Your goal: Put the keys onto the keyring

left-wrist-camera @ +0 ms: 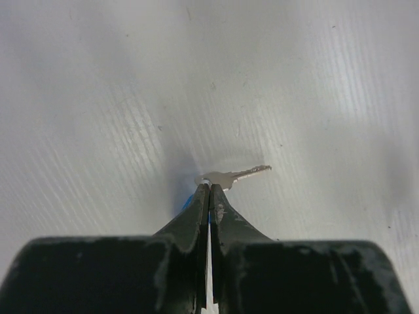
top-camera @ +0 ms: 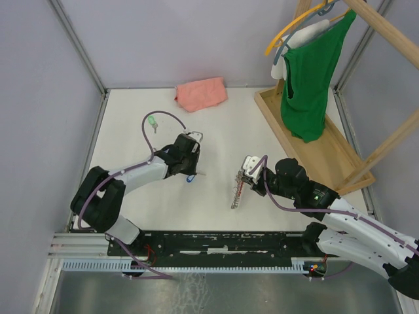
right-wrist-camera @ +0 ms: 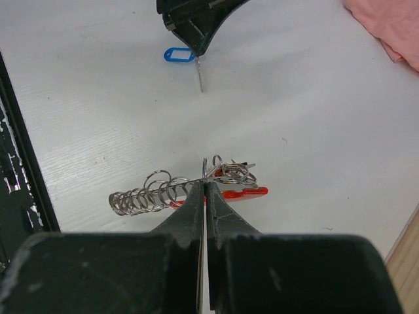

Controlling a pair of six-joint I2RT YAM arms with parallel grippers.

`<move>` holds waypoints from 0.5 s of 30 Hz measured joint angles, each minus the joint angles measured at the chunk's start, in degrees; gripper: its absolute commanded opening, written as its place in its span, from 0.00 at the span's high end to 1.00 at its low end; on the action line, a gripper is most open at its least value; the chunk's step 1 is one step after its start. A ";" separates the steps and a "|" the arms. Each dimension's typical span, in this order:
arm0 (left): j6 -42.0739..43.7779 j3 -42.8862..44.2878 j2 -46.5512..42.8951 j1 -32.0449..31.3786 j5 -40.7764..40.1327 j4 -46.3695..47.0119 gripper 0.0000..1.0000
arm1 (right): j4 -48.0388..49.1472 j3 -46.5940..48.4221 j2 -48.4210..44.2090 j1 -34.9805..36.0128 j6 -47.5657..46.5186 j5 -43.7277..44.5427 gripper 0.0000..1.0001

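Note:
A silver key with a blue plastic tag lies low over the white table, its blade pointing right. My left gripper is shut on its head. From the right wrist view the same blue tag and key blade hang under that gripper. My right gripper is shut on an upright ring of the keyring, a cluster of steel rings with a red tag and a long coil of rings. A green-headed key lies loose at the far left.
A folded pink cloth lies at the back of the table. A wooden rack with a green garment on a hanger stands at the right. A black rail runs along the near edge.

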 measured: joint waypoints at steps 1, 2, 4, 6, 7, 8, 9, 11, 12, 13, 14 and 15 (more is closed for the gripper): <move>0.48 -1.20 -1.68 0.00 0.20 1.53 0.97 | -0.07 0.00 0.00 0.00 -0.17 0.00 0.99; 0.63 -2.51 -3.37 0.00 0.66 3.34 0.97 | -0.20 0.04 0.00 0.00 -0.37 0.00 0.99; 1.75 -5.64 -7.06 0.00 1.92 8.09 0.97 | -0.63 0.22 0.00 0.00 -0.68 0.00 0.99; 3.10 -9.27 -10.45 0.00 3.85 14.14 0.97 | -1.22 0.76 0.02 0.00 -1.01 -0.04 0.99; 3.67 -10.95 -11.87 0.00 4.59 17.00 0.97 | -1.25 0.98 0.02 0.00 -1.09 -0.04 0.99; 4.24 -13.11 -13.44 0.00 5.62 20.76 0.97 | -1.42 1.42 0.09 0.00 -1.31 -0.13 0.99; 4.72 -14.95 -14.73 0.00 6.64 23.78 0.97 | -1.68 1.86 0.17 0.00 -1.51 -0.22 0.99; 5.92 -20.39 -17.70 0.00 9.27 33.53 0.97 | -2.27 3.04 0.55 0.00 -2.05 -0.24 0.99; 6.58 -23.04 -18.99 0.00 10.49 38.34 0.97 | -2.51 3.65 0.81 0.00 -2.58 -0.28 0.99; 7.08 -25.20 -19.89 0.00 11.52 42.38 0.97 | -2.51 4.00 0.96 0.00 -3.08 -0.48 0.99; 7.89 -27.74 -20.81 0.00 12.52 47.60 0.97 | -2.54 4.35 1.11 0.00 -4.04 -1.03 0.99; 8.66 -30.38 -21.64 0.00 13.57 53.05 0.97 | -2.51 4.55 1.27 0.00 -4.92 -1.64 0.99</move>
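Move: The left hand already pinches the blue key; the keyring it is meant for hangs from the right fingers, some 14 cm to its right, 11 cm back and 10 cm higher. On the table a second blue key lies about 10 cm left and 7 cm ahead, the green key roughly 13 cm left and 16 cm ahead. From the right hand, the pinched key is about 14 cm left, 10 cm forward and 15 cm lower. The left hand lifts the pinched blue key about 9 cm and rightward towards the keyring, tipping fingertips up. ##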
